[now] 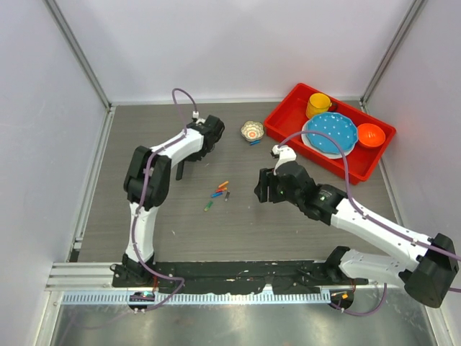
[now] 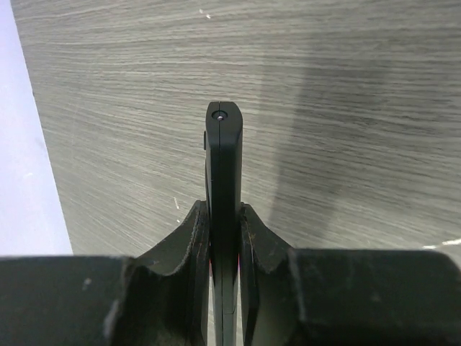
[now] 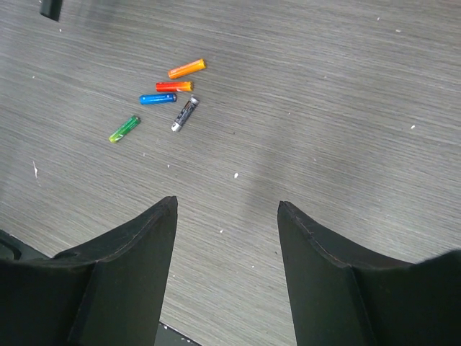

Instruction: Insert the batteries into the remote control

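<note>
The remote control is a slim black bar, seen edge-on in the left wrist view. My left gripper is shut on it, with its far end sticking out past the fingers over the table. From above, the remote control hangs below my left gripper. The batteries lie loose in a small cluster mid-table: orange, red, blue, grey and green. My right gripper is open and empty, above the table to the right of the batteries.
A red tray at the back right holds a yellow cup, a blue plate and an orange bowl. A small patterned bowl stands left of the tray. White walls enclose the table.
</note>
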You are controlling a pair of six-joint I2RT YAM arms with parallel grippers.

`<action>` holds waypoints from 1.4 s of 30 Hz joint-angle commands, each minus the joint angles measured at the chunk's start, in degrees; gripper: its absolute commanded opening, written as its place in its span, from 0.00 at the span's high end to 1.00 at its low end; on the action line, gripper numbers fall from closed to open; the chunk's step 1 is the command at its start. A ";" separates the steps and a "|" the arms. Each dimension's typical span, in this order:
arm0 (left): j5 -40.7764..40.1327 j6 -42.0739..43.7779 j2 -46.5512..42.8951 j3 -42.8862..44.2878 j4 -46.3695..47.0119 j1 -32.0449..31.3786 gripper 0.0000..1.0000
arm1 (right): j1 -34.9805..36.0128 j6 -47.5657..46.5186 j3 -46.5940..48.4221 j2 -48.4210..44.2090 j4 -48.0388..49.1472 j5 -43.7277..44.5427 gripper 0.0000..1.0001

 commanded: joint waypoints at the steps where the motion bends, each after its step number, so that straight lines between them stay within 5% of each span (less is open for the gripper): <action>1: -3.93 2.44 3.37 4.35 -4.75 0.11 0.97 | -0.23 -1.41 -0.57 -3.81 0.49 2.31 0.37; 6: -1.91 1.74 6.89 4.27 -4.21 0.20 0.86 | -0.23 -1.41 -1.63 -6.45 0.31 2.66 0.36; 10: -0.07 1.04 6.54 2.61 -2.90 -0.33 0.56 | -0.23 -1.58 -1.45 -6.46 -0.83 3.71 0.36; 21: 2.84 -0.90 -0.92 -0.56 -1.66 -1.39 0.39 | -0.23 -0.79 -2.60 -7.86 -2.94 4.86 0.36; 25: 4.42 -0.99 -7.07 -1.09 -2.72 -1.74 0.06 | -0.40 -0.79 -3.12 -8.21 -3.99 5.56 0.36; 30: 7.49 -3.44 -19.42 -6.95 -1.42 -4.19 0.03 | -0.23 -0.18 -3.56 -9.52 -4.44 5.83 0.36; 34: 20.30 -7.21 -42.19 -28.20 20.96 -7.01 0.00 | -0.32 0.96 -5.75 -12.07 0.21 3.28 0.36; 37: 27.62 -16.06 -55.10 -43.52 34.88 -6.66 0.01 | -0.49 1.75 -8.65 -13.74 5.66 -0.14 0.30; 39: 27.80 -19.60 -58.31 -48.00 34.91 -6.66 0.00 | -0.67 5.35 -9.27 -14.10 5.93 0.20 0.05; 42: 27.80 -25.85 -60.69 -48.21 29.55 -6.66 0.00 | -0.67 6.24 -11.46 -14.45 8.12 -0.06 0.04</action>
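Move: The left hand holds the remote control on edge, its long side running forward and back. The bare spot of table for it lies about 6 cm below and 3 cm back, level sideways. On the table, the orange battery is roughly 12 cm back and 17 cm right, the blue one 15 back and 15 right, the green one 19 back and 13 right. From the right hand that spot is some 14 cm ahead, 35 cm left and 15 cm below. Straight down first, about 4 cm, the left hand lowers the remote to the bare table and opens its fingers there. Letting go, it climbs some 15 cm from its lowest point and draws back and a little right, wide open, the wrist turning about 55 degrees until the fingers point forward and down. The empty right hand eases a few centimetres right and back, opening fully at the end. ##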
